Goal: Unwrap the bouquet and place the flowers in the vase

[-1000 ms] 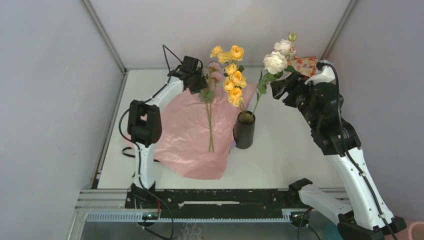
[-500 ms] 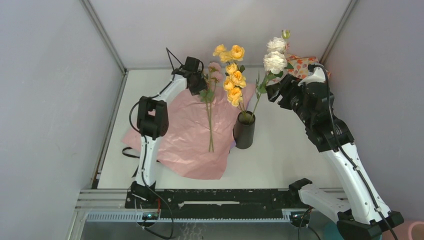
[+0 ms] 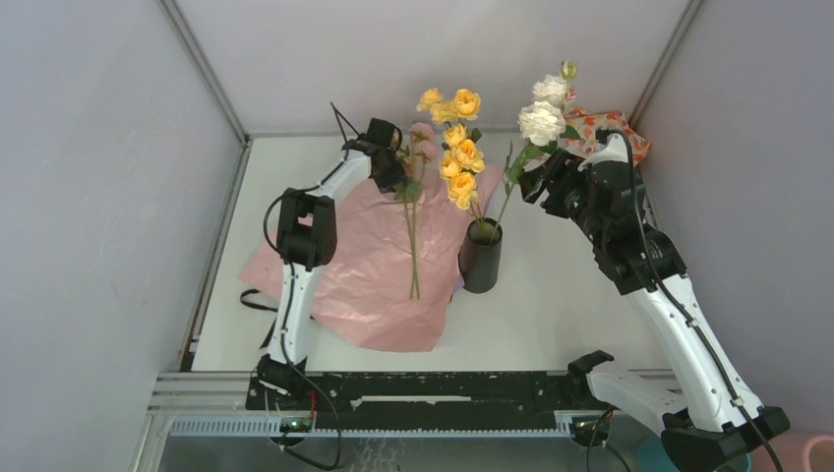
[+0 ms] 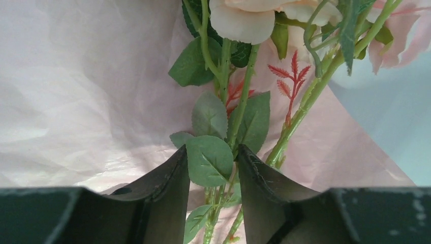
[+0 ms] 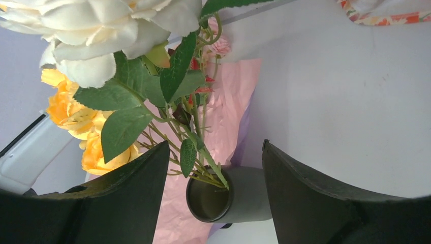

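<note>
The black vase stands by the right edge of the unwrapped pink paper and holds yellow roses and white roses. A pink rose stem lies on the paper. My left gripper sits over its upper part. In the left wrist view the stems and a leaf lie between the jaws of the left gripper, with a gap still showing. My right gripper is open beside the white roses' stem. Through the open right gripper I see the vase further off.
An orange-flowered patterned cloth lies at the back right corner behind the right arm. Black ribbon trails off the paper's left edge. Grey walls enclose the table on the left, back and right.
My left gripper has come down onto the pink rose stems and its jaws have narrowed. The right arm has edged left and the white roses stand a little more upright.
</note>
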Available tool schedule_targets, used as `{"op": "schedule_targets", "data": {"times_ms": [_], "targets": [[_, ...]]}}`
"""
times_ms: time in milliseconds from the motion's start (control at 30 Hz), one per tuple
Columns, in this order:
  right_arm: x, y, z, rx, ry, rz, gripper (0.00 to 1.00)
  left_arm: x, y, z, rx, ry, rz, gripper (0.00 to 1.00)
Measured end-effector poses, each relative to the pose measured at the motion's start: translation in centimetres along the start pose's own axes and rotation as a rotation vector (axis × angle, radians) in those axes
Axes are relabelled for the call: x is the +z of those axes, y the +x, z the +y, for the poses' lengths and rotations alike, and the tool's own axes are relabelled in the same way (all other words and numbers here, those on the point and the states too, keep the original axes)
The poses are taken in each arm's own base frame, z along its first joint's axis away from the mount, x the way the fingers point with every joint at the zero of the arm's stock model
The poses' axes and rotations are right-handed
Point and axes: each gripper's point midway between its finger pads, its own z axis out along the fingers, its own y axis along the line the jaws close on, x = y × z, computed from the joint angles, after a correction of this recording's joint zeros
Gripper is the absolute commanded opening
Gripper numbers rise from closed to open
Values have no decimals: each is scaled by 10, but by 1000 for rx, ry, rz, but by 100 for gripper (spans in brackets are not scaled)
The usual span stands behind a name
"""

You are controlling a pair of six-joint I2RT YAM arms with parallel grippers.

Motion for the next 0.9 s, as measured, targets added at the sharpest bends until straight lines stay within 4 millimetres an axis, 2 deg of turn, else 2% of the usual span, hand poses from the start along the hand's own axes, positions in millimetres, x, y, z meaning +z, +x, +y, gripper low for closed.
{"op": "schedule_targets", "data": {"times_ms": [200, 433, 600, 700, 833, 900], "targets": [[2, 4, -2, 6, 3, 9, 76, 3, 2, -1, -6, 7, 7, 29], [2, 7, -3, 12, 4, 17, 76, 4, 2, 0, -9, 9, 10, 1], [2, 8, -2, 17, 2, 19, 76, 4, 3, 4, -10, 2, -2, 0], [2, 8, -1, 23, -1, 20, 76, -3, 6, 15, -10, -28, -15, 0], [1, 8, -1, 31, -5, 18, 76, -25, 10, 37, -9, -88, -34, 0], [-1, 7, 0, 34, -8, 14, 76, -41, 5, 41, -6, -102, -60, 0]]}}
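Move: The leafy pink flower stem lies almost between the left gripper's open fingers, level with them fore and aft, about 1 cm to the right and 1 cm below. The second pink stem runs some 4 cm to the right of that hand; the pink flower heads lie about 10 cm ahead and 4 cm right. The vase stands some 22 cm back and 16 cm right. From the right hand the leafy stem is roughly 22 cm ahead, 27 cm left and 32 cm below. Hold the left gripper nearly still, low over the pink paper, and close its half-open fingers fully to pinch the leafy pink flower stem together with a leaf on it. Then draw the stem back and to the left about 4 cm each way, away from the vase, beginning to lift by some 2 cm at the end. ##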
